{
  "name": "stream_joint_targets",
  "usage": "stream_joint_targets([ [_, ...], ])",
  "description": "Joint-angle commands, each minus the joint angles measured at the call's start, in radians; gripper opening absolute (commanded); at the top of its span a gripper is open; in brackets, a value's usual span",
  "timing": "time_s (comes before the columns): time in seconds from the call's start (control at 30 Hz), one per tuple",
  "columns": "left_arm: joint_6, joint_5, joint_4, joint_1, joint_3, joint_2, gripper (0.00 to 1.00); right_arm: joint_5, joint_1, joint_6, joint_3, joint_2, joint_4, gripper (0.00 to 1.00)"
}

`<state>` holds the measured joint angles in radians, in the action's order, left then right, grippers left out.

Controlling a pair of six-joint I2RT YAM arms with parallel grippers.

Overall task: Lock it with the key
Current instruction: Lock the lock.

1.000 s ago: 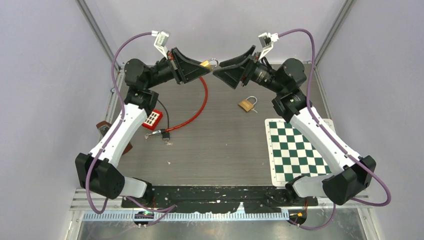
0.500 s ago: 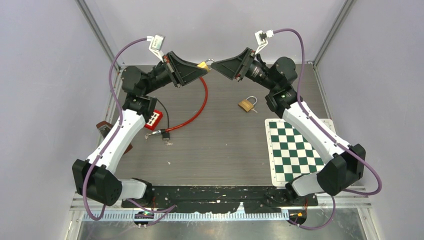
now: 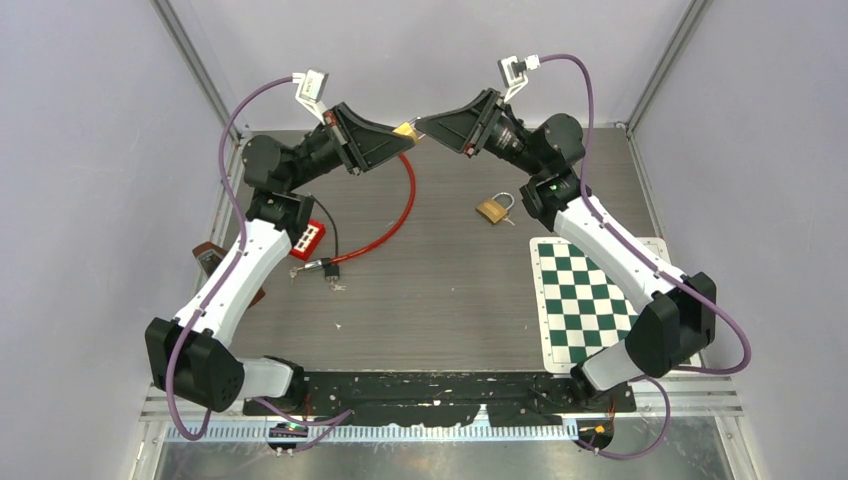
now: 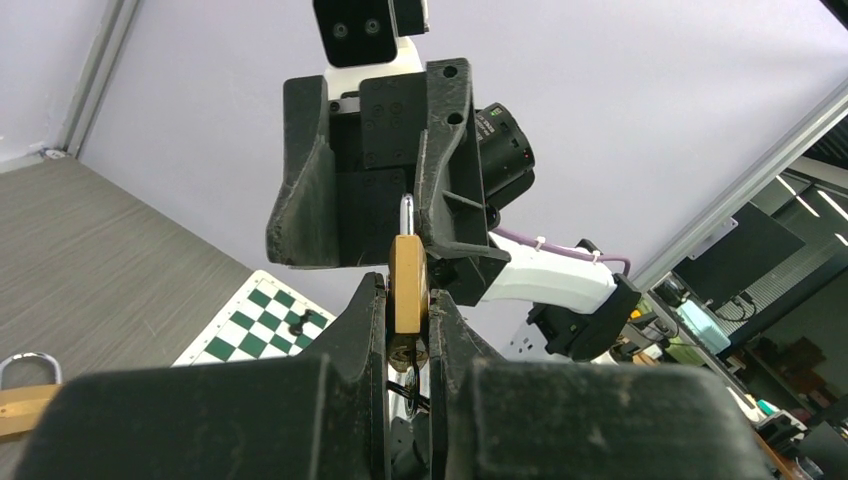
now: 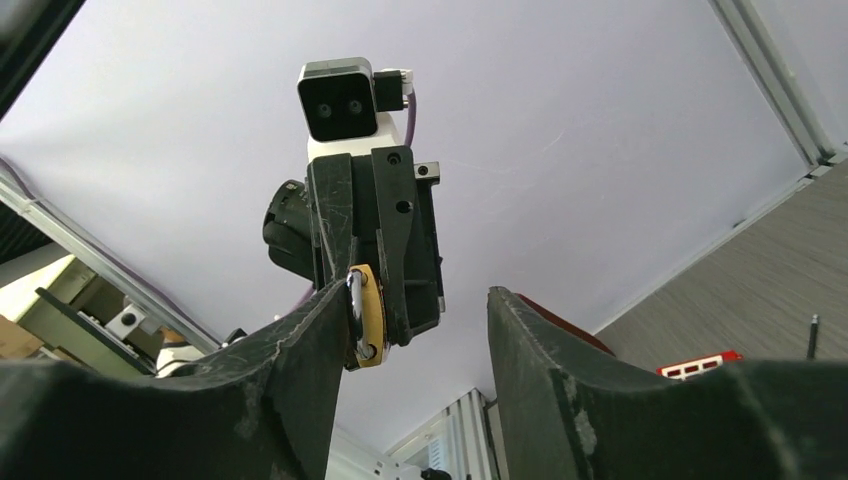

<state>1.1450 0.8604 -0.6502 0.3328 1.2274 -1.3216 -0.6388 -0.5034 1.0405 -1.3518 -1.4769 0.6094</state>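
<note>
A brass padlock (image 3: pixel 405 130) is held in the air at the back centre, with my left gripper (image 3: pixel 408 136) shut on its body (image 4: pixel 408 283). Its steel shackle (image 4: pixel 407 212) points toward my right gripper (image 3: pixel 424 123). Under the padlock, between my left fingers, hangs what looks like the key (image 4: pixel 410 352) on a wire ring. My right gripper (image 5: pixel 418 290) is open and faces the left one. The padlock (image 5: pixel 368 315) sits just beside its left finger (image 5: pixel 320 330), with a wide gap to the other finger.
A second brass padlock (image 3: pixel 492 210) lies on the table. A red cable lock (image 3: pixel 400 215), a red block (image 3: pixel 305 237) and a small bunch of keys (image 3: pixel 327 270) lie at the left. A green chequered mat (image 3: pixel 590 305) covers the right side.
My right gripper has moved left up to the padlock, and its jaws have narrowed. My left gripper has moved the padlock slightly left.
</note>
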Motion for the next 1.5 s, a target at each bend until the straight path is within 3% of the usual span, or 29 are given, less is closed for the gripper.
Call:
stream_joint_targets([
  [0.0, 0.006, 0.005, -0.091, 0.002, 0.001, 0.009, 0.00, -0.033, -0.007, 0.030, -0.069, -0.016, 0.061, 0.52],
  [0.37, -0.008, -0.004, -0.076, 0.003, 0.003, -0.005, 0.01, -0.059, -0.007, 0.006, -0.091, -0.025, 0.039, 0.07],
  [0.4, -0.010, -0.005, -0.072, 0.003, 0.005, -0.005, 0.10, -0.056, -0.008, 0.000, -0.090, -0.020, 0.041, 0.06],
  [0.43, -0.014, -0.006, -0.068, 0.003, 0.003, -0.004, 0.31, -0.055, -0.008, -0.017, -0.088, -0.015, 0.038, 0.05],
  [0.47, -0.021, -0.008, -0.065, 0.003, 0.001, -0.002, 0.43, -0.047, -0.006, -0.028, -0.087, -0.008, 0.020, 0.05],
  [0.53, -0.050, -0.006, -0.060, 0.003, -0.009, 0.012, 0.57, -0.035, -0.006, -0.076, -0.090, 0.013, -0.017, 0.05],
  [0.6, -0.106, -0.010, -0.010, 0.000, -0.012, 0.029, 0.63, -0.033, -0.005, -0.131, -0.098, 0.036, -0.044, 0.05],
  [0.87, -0.262, 0.011, 0.182, -0.023, -0.027, 0.067, 0.65, -0.031, 0.014, -0.213, -0.090, 0.088, -0.079, 0.05],
  [1.03, -0.270, 0.094, 0.164, -0.052, -0.034, 0.070, 0.49, -0.034, 0.027, -0.210, -0.068, 0.102, -0.073, 0.05],
  [1.13, -0.278, 0.115, 0.171, -0.059, -0.022, 0.074, 0.46, -0.038, 0.028, -0.206, -0.049, 0.106, -0.074, 0.05],
  [1.2, -0.281, 0.111, 0.172, -0.060, -0.020, 0.073, 0.47, -0.042, 0.028, -0.202, -0.042, 0.105, -0.074, 0.05],
  [1.33, -0.269, 0.070, 0.163, -0.060, -0.022, 0.067, 0.61, -0.051, 0.028, -0.200, -0.043, 0.102, -0.073, 0.05],
  [1.47, -0.245, 0.070, 0.122, -0.058, -0.022, 0.060, 0.64, -0.060, 0.028, -0.201, -0.045, 0.100, -0.073, 0.05],
])
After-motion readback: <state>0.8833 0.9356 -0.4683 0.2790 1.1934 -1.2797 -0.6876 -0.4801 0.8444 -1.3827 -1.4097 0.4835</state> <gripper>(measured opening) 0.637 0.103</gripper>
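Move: The small padlock is already pinched at its key end by the left hand, its middle about 2 cm right of that hand point and 1 cm ahead and above. From the open right hand it lies some 3 cm left, 1 cm back, level. On the table roughly 47 cm below, the big padlock lies about 11 cm ahead and 17 cm right of the right hand; the red hose is 11 cm ahead, 6 cm left. Closing almost in place, with under 1 cm of drift, the right fingers pinch the small padlock by its shackle. Only then does the left hand open, let go of the key end and sink about 4 cm, easing 1.5 cm left as its fingers tip some 10 degrees down, staying open. The right hand dips, then rises and draws a couple of centimetres right, keeping its hold. ##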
